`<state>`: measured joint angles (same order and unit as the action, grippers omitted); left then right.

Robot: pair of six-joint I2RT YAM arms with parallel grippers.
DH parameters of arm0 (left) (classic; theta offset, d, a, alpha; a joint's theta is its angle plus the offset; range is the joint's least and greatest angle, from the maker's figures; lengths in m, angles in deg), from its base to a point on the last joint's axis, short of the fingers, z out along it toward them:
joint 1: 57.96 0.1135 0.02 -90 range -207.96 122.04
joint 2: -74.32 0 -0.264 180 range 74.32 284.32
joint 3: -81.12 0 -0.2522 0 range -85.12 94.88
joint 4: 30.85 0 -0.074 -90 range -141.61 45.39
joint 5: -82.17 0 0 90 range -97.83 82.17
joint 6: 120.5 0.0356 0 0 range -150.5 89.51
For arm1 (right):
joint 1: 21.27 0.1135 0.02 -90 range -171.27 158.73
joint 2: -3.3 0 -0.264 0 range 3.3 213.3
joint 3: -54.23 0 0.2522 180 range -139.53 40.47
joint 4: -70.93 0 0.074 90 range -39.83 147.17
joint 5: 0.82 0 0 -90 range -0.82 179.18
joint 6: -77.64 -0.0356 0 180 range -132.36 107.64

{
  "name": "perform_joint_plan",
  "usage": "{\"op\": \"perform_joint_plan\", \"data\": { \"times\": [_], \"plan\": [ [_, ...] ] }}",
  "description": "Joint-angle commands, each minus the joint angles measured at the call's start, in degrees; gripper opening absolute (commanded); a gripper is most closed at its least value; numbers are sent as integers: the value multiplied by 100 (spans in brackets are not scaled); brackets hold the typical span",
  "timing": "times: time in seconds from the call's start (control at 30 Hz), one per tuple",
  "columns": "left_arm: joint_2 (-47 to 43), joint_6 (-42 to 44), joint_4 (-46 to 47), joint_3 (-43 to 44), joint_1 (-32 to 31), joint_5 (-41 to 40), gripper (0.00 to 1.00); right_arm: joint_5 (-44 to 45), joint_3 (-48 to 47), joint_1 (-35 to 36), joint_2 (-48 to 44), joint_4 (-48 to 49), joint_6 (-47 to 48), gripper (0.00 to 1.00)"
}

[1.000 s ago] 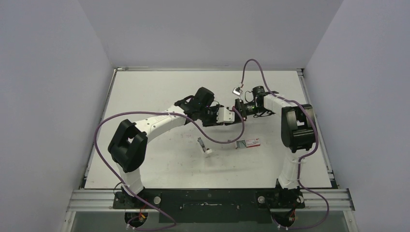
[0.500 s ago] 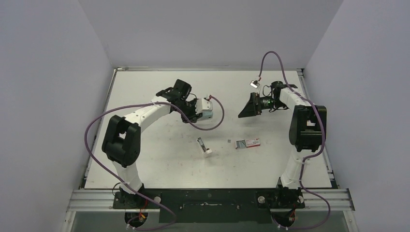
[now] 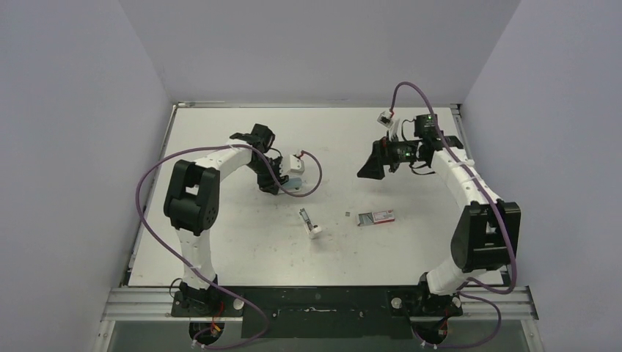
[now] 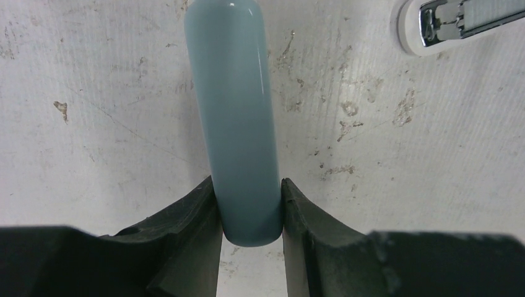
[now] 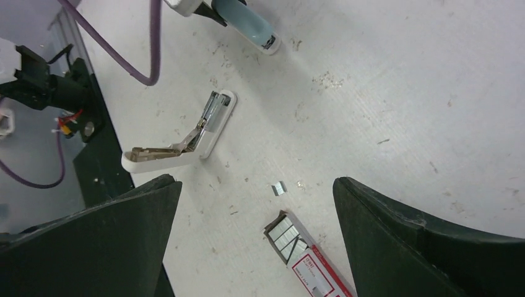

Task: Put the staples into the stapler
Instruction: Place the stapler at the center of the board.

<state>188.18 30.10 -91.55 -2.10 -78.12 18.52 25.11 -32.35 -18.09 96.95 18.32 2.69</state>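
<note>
My left gripper [image 4: 247, 183] is shut on the near end of a blue-grey stapler body [image 4: 235, 111], which points away from it low over the table. In the top view the left gripper [image 3: 293, 174] sits at the centre left. A white stapler part [image 5: 186, 145] lies hinged open, its metal channel showing [image 3: 311, 223]. A short loose strip of staples [image 5: 279, 188] lies beside the open red-and-white box [image 5: 312, 263], which shows more silvery strips inside. My right gripper [image 5: 255, 183] hangs wide open above the box and the strip, holding nothing [image 3: 370, 165].
The table top [image 3: 411, 242] is white and scuffed, with walls on three sides. A purple cable [image 5: 151, 43] loops near the left gripper. The black base rail [image 3: 315, 301] runs along the near edge.
The two grippers were together at mid-table; the right one has opened wide and drawn back to the right. The left arm has swung left, carrying the blue-grey stapler body.
</note>
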Motion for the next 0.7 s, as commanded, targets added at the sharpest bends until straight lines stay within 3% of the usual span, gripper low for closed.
{"op": "perform_joint_plan", "data": {
  "times": [0.0, 0.3, 0.53, 0.67],
  "plan": [
    [107, 390, -189, 326, 74, 62, 12, 1061, 150, 560, -738, 664, -107, 100],
    [-42, 451, 685, -308, 73, -278, 41, 1532, 419, 1135, -1155, 767, 62, 100],
    [45, 134, 769, -167, 81, -187, 66, 2082, 740, 2270, -1222, 825, 540, 100],
    [-190, -188, 978, -209, 149, 65, 75, 2127, 951, 2695, -1262, 861, 807, 100]
  ]
}}
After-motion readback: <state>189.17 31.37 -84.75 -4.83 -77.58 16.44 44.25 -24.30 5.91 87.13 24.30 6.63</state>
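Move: The left hand's fingers are shut on the left end of the blue stapler, whose middle lies about 3 cm to their right and 1 cm lower; the open white stapler is some 10 cm back and 8 cm right. From the wide-open right hand, the white stapler is about 14 cm left, 6 cm back and 17 cm below, the blue one 19 cm left and 3 cm ahead, the staple box 5 cm back and 3 cm right. Sinking a further 2 cm or so and easing slightly forward, the left hand keeps its pinch at first, then opens wide and lets go of the blue stapler, fingers straddling its end. Meanwhile the right hand, wide open and empty, swings left and back about 11 cm towards the white stapler, first rising a little, then sinking, as its wrist tips the fingers down and turns counter-clockwise. ##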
